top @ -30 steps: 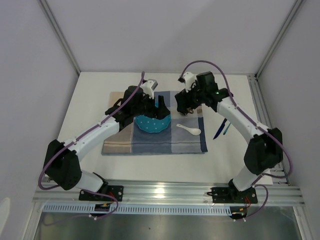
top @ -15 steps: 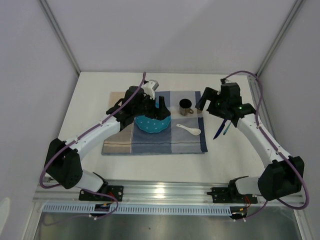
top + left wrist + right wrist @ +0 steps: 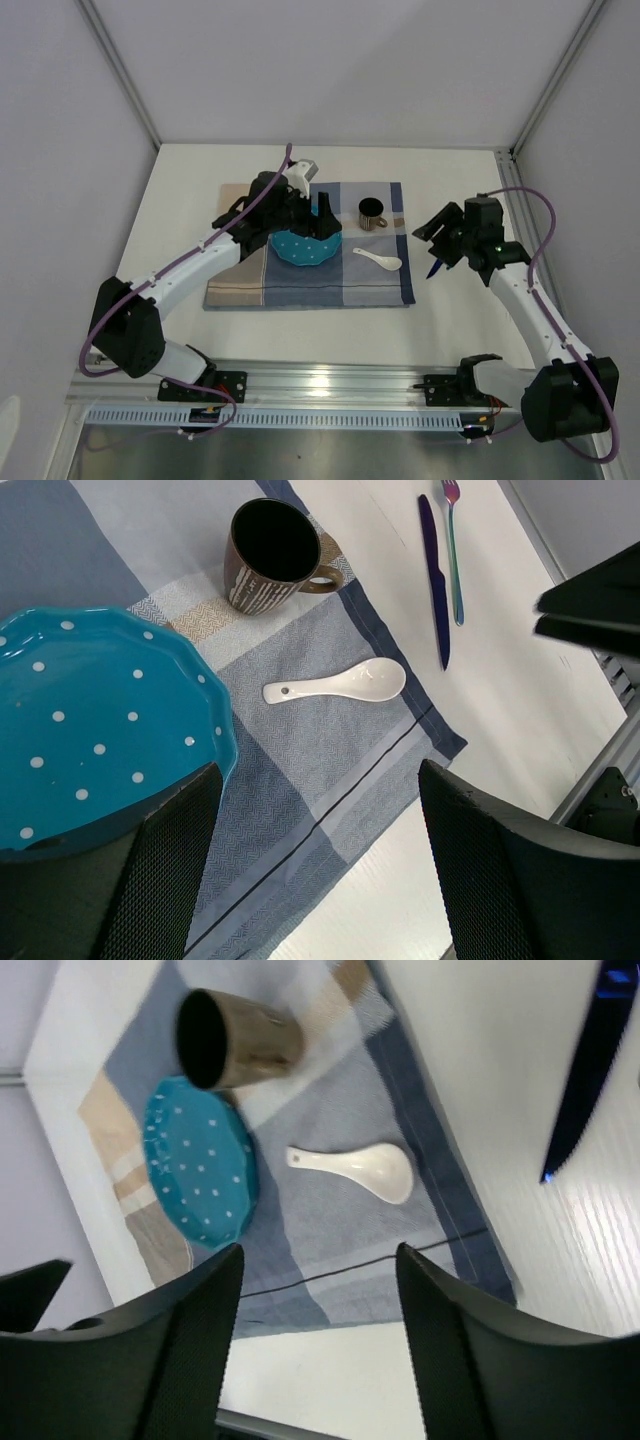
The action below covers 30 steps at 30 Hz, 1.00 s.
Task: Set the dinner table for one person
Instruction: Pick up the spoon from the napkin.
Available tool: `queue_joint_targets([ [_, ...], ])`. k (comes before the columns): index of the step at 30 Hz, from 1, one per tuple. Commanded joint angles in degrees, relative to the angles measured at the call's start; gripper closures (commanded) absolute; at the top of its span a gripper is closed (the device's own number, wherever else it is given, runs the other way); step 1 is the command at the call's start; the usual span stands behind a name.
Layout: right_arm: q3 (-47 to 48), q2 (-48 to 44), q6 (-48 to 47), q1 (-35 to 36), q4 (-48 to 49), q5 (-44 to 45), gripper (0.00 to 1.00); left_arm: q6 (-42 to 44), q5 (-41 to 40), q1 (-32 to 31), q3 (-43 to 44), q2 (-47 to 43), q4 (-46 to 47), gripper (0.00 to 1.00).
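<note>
On the white dinner table [image 3: 180,200] lies a blue-and-beige checked placemat [image 3: 350,285]. It carries a teal dotted plate [image 3: 300,250], a dark mug [image 3: 371,212] standing upright and a white spoon [image 3: 379,260]. My left gripper [image 3: 322,222] hangs open over the plate's right rim; in the left wrist view the left gripper [image 3: 318,780] holds nothing. My right gripper [image 3: 437,233] is open and empty, above the bare table just right of the placemat. A blue knife [image 3: 432,575] and a fork [image 3: 452,550] lie there side by side.
Silver rails [image 3: 515,200] edge the table on the right and at the near side. White walls close in the back and both sides. In the top view the right arm covers most of the knife and fork.
My right gripper has drawn back from the mug to the right and nearer, leaving the mug standing on the placemat. Its jaws have narrowed a little. The left arm has not moved.
</note>
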Motion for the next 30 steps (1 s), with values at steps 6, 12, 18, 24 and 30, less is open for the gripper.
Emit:
queue_joint_targets([
  [6, 5.1, 15.9, -0.5, 3.5, -14.4, 8.3, 0.31, 1.2, 2.2, 0.2, 3.3, 1.2, 1.2, 0.17],
  [12, 5.3, 20.0, 4.2, 6.1, -14.5, 11.0, 0.51, 1.3, 2.4, 0.2, 3.2, 1.6, 0.9, 0.17],
  [18, 7.6, 25.6, 5.2, 6.8, -15.2, 12.3, 0.68, 1.2, 2.3, 0.2, 2.9, 1.8, 0.8, 0.17],
  [24, 7.9, 30.2, 6.0, 8.4, -10.5, 11.2, 0.68, 0.8, 2.6, 0.2, 2.4, 1.6, 1.1, 0.17],
  [30, 10.3, 33.5, 6.1, 9.4, -9.9, 11.0, 0.68, 0.6, 2.6, 0.2, 1.0, 0.4, 1.4, 0.17],
])
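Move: The spoon lies on the napkin some 10 cm to my right hand's left, about 1 cm ahead and roughly 18 cm below. The mug stands about 10 cm beyond the spoon and 2 cm farther left. The knife lies off the napkin, about 5 cm right of my right hand and level with it. From my left hand the spoon is roughly 13 cm to the right, level fore and aft, and 20 cm below. I drop my right hand about 16 cm towards the bowl end of the spoon, fast at first and then slower. I draw it back slightly, ending with a small drift left and forward. On the way I tip the fingers some 35 degrees further down and narrow them from well open to about a third, stopping low over the napkin's right border, close beside the bowl. ##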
